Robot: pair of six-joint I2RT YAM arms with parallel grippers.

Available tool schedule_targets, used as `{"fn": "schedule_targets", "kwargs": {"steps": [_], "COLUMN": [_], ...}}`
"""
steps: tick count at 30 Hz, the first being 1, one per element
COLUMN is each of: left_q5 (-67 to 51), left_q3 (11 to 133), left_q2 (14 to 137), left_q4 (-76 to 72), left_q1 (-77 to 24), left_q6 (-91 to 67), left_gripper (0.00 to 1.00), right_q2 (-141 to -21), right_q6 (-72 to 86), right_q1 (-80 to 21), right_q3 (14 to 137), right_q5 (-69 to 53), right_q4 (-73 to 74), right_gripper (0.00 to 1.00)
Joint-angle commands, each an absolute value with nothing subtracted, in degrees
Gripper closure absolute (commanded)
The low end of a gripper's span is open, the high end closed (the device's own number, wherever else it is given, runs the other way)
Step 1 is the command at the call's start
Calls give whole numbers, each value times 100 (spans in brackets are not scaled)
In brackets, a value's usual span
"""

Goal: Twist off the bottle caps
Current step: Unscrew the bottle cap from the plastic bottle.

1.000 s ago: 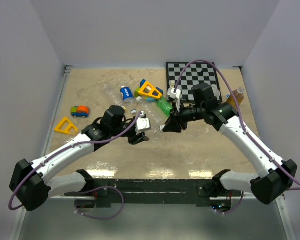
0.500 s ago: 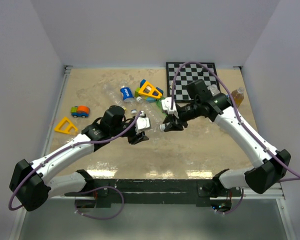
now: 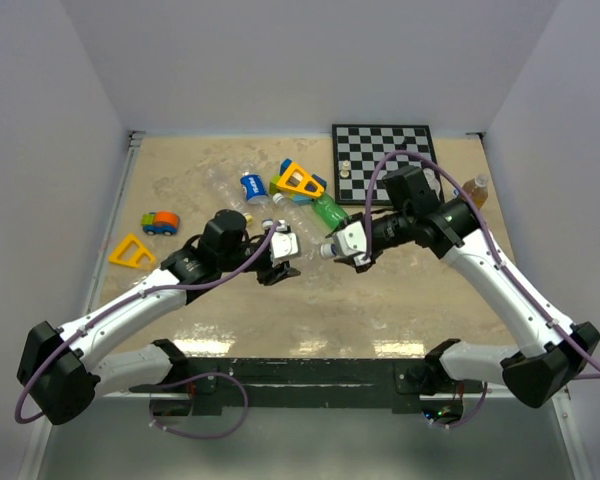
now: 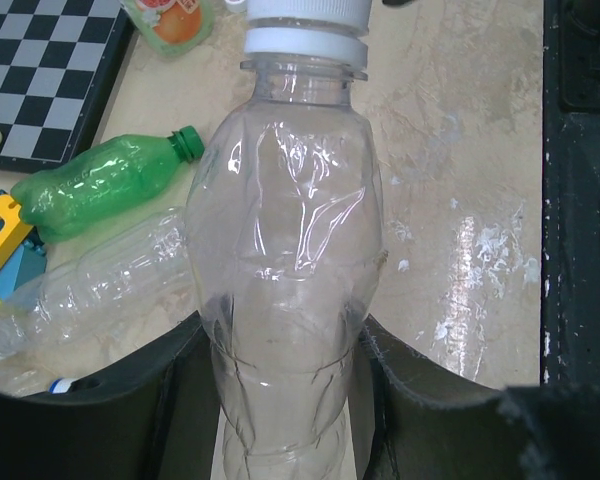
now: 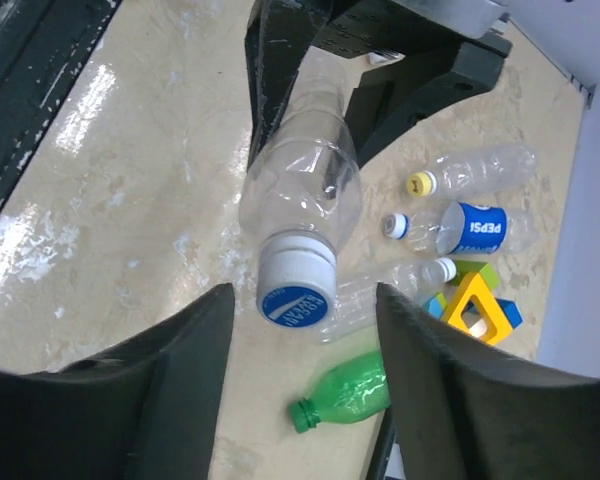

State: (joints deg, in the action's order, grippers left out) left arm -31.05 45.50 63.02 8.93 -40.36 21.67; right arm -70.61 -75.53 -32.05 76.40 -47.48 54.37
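My left gripper is shut on the lower body of a clear plastic bottle and holds it level above the table, neck pointing at the right arm. Its white bottle cap with a blue top sits on the neck. My right gripper is open, with a finger on each side of the cap and a gap to both. In the top view the left gripper and the right gripper face each other mid-table, the cap between them.
On the table behind lie a green capped bottle, a Pepsi-labelled bottle, a clear bottle with a yellow cap and coloured toy blocks. A chessboard and an amber bottle stand back right; a toy car and a yellow triangle are on the left.
My right gripper has opened and let go of the cap, and its wrist has rolled round. The left gripper still holds the bottle in the same place.
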Motion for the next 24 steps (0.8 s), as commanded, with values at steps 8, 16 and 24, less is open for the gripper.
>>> {"fn": "schedule_targets", "kwargs": {"steps": [8, 16, 24], "left_q5": [-3217, -3278, -3261], "left_q3": [4562, 4570, 4570], "left_q2": [6187, 6232, 6240], "left_q4": [932, 905, 896], "left_q1": [-4017, -4025, -4017], "left_q6": [2197, 2171, 2180], "left_gripper": [100, 100, 100], "right_q2": [-6548, -6082, -6416], "right_q6": [-4761, -1214, -457], "right_q1": [-2883, -2830, -2830], "right_q3": [7656, 6654, 6486], "right_q5": [-4958, -4738, -4615], "right_q4": [4801, 3701, 3120], "right_gripper": [16, 18, 20]}}
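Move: The white cap of the held clear bottle sits right at the right hand's point, about 1 cm left of it, between fingers that have already begun to loosen. From the left hand, which grips the bottle's body, the cap is some 9 cm right, 2 cm ahead and 6 cm up. On the table some 23 cm below the right hand lie the green bottle, about 15 cm straight ahead, and a loose clear bottle, 14 cm ahead and 7 cm left. Letting the cap go, the right fingers spread wide around it while the hand rolls back about 55 degrees about its own pointing line, clockwise looking along the fingers at the cap. The hand first rises about 2.5 cm, easing right off the cap, then swings back towards the robot and sinks some 3 cm, a little left again at the end, so that the open fingers still face the cap. The left hand keeps its hold on the bottle. ##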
